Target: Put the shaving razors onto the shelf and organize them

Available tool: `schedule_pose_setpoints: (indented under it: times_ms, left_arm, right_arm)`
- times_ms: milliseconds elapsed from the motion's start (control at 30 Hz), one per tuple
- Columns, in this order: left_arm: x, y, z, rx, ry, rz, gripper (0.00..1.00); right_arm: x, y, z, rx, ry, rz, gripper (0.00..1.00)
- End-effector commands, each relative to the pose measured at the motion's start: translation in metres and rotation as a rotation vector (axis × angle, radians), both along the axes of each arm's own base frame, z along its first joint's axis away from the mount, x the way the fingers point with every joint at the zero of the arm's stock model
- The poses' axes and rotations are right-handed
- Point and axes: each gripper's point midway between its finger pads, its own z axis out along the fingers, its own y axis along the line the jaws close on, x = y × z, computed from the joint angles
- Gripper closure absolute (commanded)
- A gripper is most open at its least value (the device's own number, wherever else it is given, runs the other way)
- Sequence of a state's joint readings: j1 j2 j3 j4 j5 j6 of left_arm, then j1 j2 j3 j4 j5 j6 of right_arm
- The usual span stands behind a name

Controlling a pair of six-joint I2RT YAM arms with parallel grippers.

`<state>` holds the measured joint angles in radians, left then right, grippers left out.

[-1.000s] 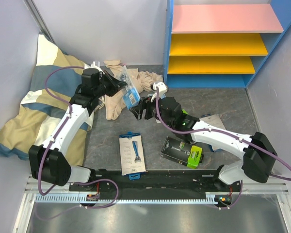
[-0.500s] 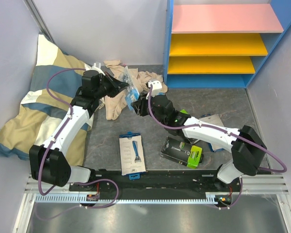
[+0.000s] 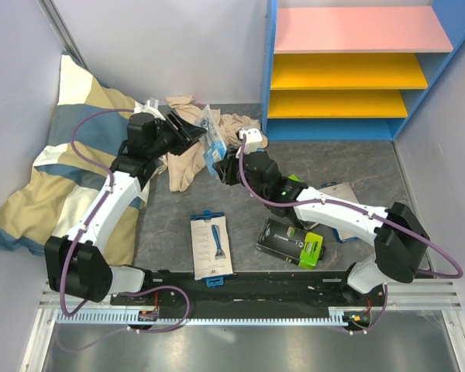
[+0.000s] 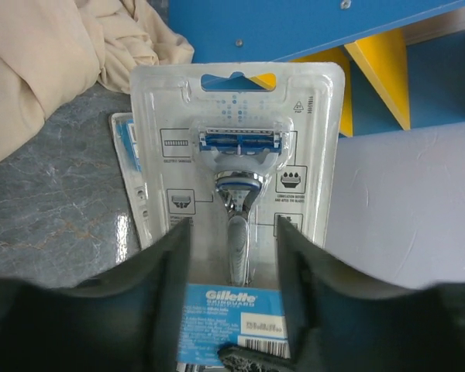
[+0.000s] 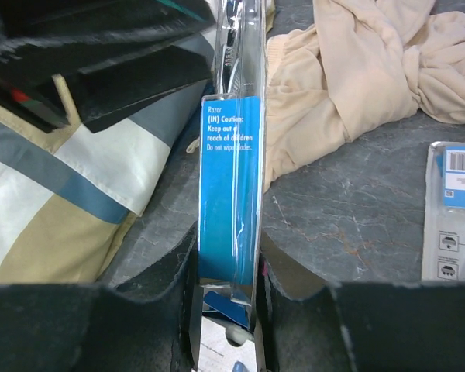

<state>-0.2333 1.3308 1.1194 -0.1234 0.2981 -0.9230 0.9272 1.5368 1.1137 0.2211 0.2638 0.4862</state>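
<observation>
A clear blister razor pack on a blue card (image 3: 211,147) hangs upright above the floor between both arms. My right gripper (image 3: 221,169) is shut on its lower end. In the right wrist view the pack (image 5: 231,170) stands edge-on, with a pad of the right gripper (image 5: 229,248) pressed against each face. My left gripper (image 3: 192,133) is open. In the left wrist view the jaws of this gripper (image 4: 234,229) stand apart in front of the pack (image 4: 240,116). The shelf (image 3: 349,124) is at the back right, with nothing showing on its boards.
A white-blue razor box (image 3: 211,246) and a black box with a lime-green end (image 3: 292,242) lie near the arm bases. Another blister pack (image 4: 128,167) lies flat on the grey floor. Beige cloth (image 3: 187,159) and a striped pillow (image 3: 62,170) fill the left side.
My right gripper came up to the blister pack and closed on it. My left gripper, shut on the pack before, has opened its jaws.
</observation>
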Motion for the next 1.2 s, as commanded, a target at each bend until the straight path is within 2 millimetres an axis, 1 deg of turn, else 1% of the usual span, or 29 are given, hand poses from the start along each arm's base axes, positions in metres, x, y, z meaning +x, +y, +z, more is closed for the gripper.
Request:
schedule_pose_setpoints:
  times_ms: [0,33,100,167,200,300,333,367,433,467,500,567,600,667,700,767,800,867,900,967,1000,1033,1067,1100,1167]
  left_arm:
    - [-0.007,0.011,0.04,-0.008,-0.139,-0.001,0.29]
    - [-0.005,0.017,0.042,-0.004,-0.147,0.012,0.24]
    - [-0.009,0.024,0.053,0.005,-0.184,0.021,0.14]
    - [-0.01,0.031,0.062,0.035,-0.228,0.031,0.12]
    - [-0.013,0.034,0.072,0.047,-0.255,0.034,0.11]
    - [-0.017,0.044,0.091,0.123,-0.328,0.048,0.1]
    - [-0.019,0.046,0.091,0.148,-0.327,0.047,0.1]
    - [-0.019,0.05,0.098,0.193,-0.357,0.053,0.1]
    - [-0.022,0.055,0.1,0.238,-0.362,0.06,0.1]
    - [-0.022,0.059,0.1,0.271,-0.374,0.069,0.1]
    - [-0.023,0.06,0.1,0.284,-0.379,0.072,0.1]
    - [-0.025,0.063,0.096,0.31,-0.382,0.07,0.1]
    - [-0.025,0.063,0.094,0.314,-0.377,0.069,0.1]
    - [-0.025,0.062,0.086,0.321,-0.366,0.058,0.1]
    - [-0.025,0.061,0.084,0.323,-0.364,0.052,0.1]
    - [-0.025,0.058,0.075,0.324,-0.349,0.03,0.1]
    - [-0.025,0.058,0.073,0.324,-0.343,0.024,0.1]
    - [-0.023,0.055,0.066,0.324,-0.328,0.007,0.1]
    - [-0.023,0.054,0.062,0.323,-0.318,0.001,0.1]
    - [-0.023,0.051,0.055,0.317,-0.305,-0.02,0.1]
    - [-0.021,0.049,0.051,0.316,-0.294,-0.031,0.1]
    - [-0.022,0.047,0.048,0.311,-0.286,-0.046,0.1]
    - [-0.021,0.046,0.045,0.305,-0.276,-0.052,0.1]
    - [-0.021,0.044,0.042,0.303,-0.269,-0.061,0.1]
    - [-0.021,0.042,0.038,0.294,-0.255,-0.071,0.1]
  right_arm:
    - [0.0,-0.008,0.045,0.072,-0.062,-0.023,0.88]
    - [0.0,-0.008,0.049,0.07,-0.071,-0.02,0.88]
    - [0.001,-0.009,0.054,0.068,-0.074,-0.02,0.88]
    - [0.003,-0.011,0.058,0.068,-0.082,-0.019,0.88]
    - [0.003,-0.012,0.062,0.069,-0.084,-0.015,0.88]
    - [0.008,-0.018,0.068,0.079,-0.084,-0.018,0.88]
    - [0.006,-0.017,0.07,0.086,-0.08,0.001,0.88]
    - [0.01,-0.021,0.073,0.09,-0.08,-0.004,0.88]
    - [0.011,-0.024,0.082,0.115,-0.074,0.02,0.88]
    - [0.017,-0.03,0.086,0.125,-0.072,0.017,0.87]
    - [0.018,-0.033,0.096,0.154,-0.072,0.021,0.87]
    - [0.022,-0.04,0.107,0.183,-0.076,0.046,0.87]
    - [0.024,-0.043,0.118,0.206,-0.082,0.052,0.88]
    - [0.027,-0.051,0.131,0.229,-0.091,0.078,0.87]
    - [0.027,-0.052,0.143,0.245,-0.105,0.092,0.88]
    - [0.032,-0.062,0.158,0.256,-0.124,0.09,0.87]
    - [0.029,-0.063,0.17,0.264,-0.141,0.11,0.87]
    - [0.034,-0.073,0.182,0.271,-0.162,0.101,0.87]
    - [0.032,-0.075,0.193,0.278,-0.176,0.115,0.87]
    - [0.037,-0.084,0.204,0.29,-0.194,0.107,0.87]
    - [0.037,-0.087,0.216,0.3,-0.214,0.107,0.87]
    - [0.037,-0.089,0.222,0.305,-0.226,0.107,0.87]
    - [0.041,-0.093,0.224,0.305,-0.233,0.092,0.87]
    - [0.041,-0.096,0.236,0.316,-0.254,0.086,0.87]
    - [0.048,-0.103,0.244,0.321,-0.27,0.072,0.87]
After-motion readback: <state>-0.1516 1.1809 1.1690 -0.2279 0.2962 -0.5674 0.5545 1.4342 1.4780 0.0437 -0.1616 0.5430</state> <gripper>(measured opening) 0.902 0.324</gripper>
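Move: The pinched razor pack is headed for the shelf, whose middle lies about 28 cm ahead of the right hand and 36 cm to its right, with the upper yellow board roughly level. Another razor pack lies on the floor 8 cm ahead, 10 cm right and 24 cm down; the crumpled cloth is some 20 cm ahead, 6 cm left, just as low. From the left hand, the shelf is about 22 cm ahead and 42 cm right. Upward above all, and gathering speed after a slow start, the right hand carries the razor pack it still pinches: nearly 20 cm up, with about 9 cm to the right and 5 cm forward towards the shelf, its left side rolling up and its fingers tipping up a little. The left hand, already loosening, spreads its fingers wide and draws up and left clear of the pack, then sinks back a few centimetres. ##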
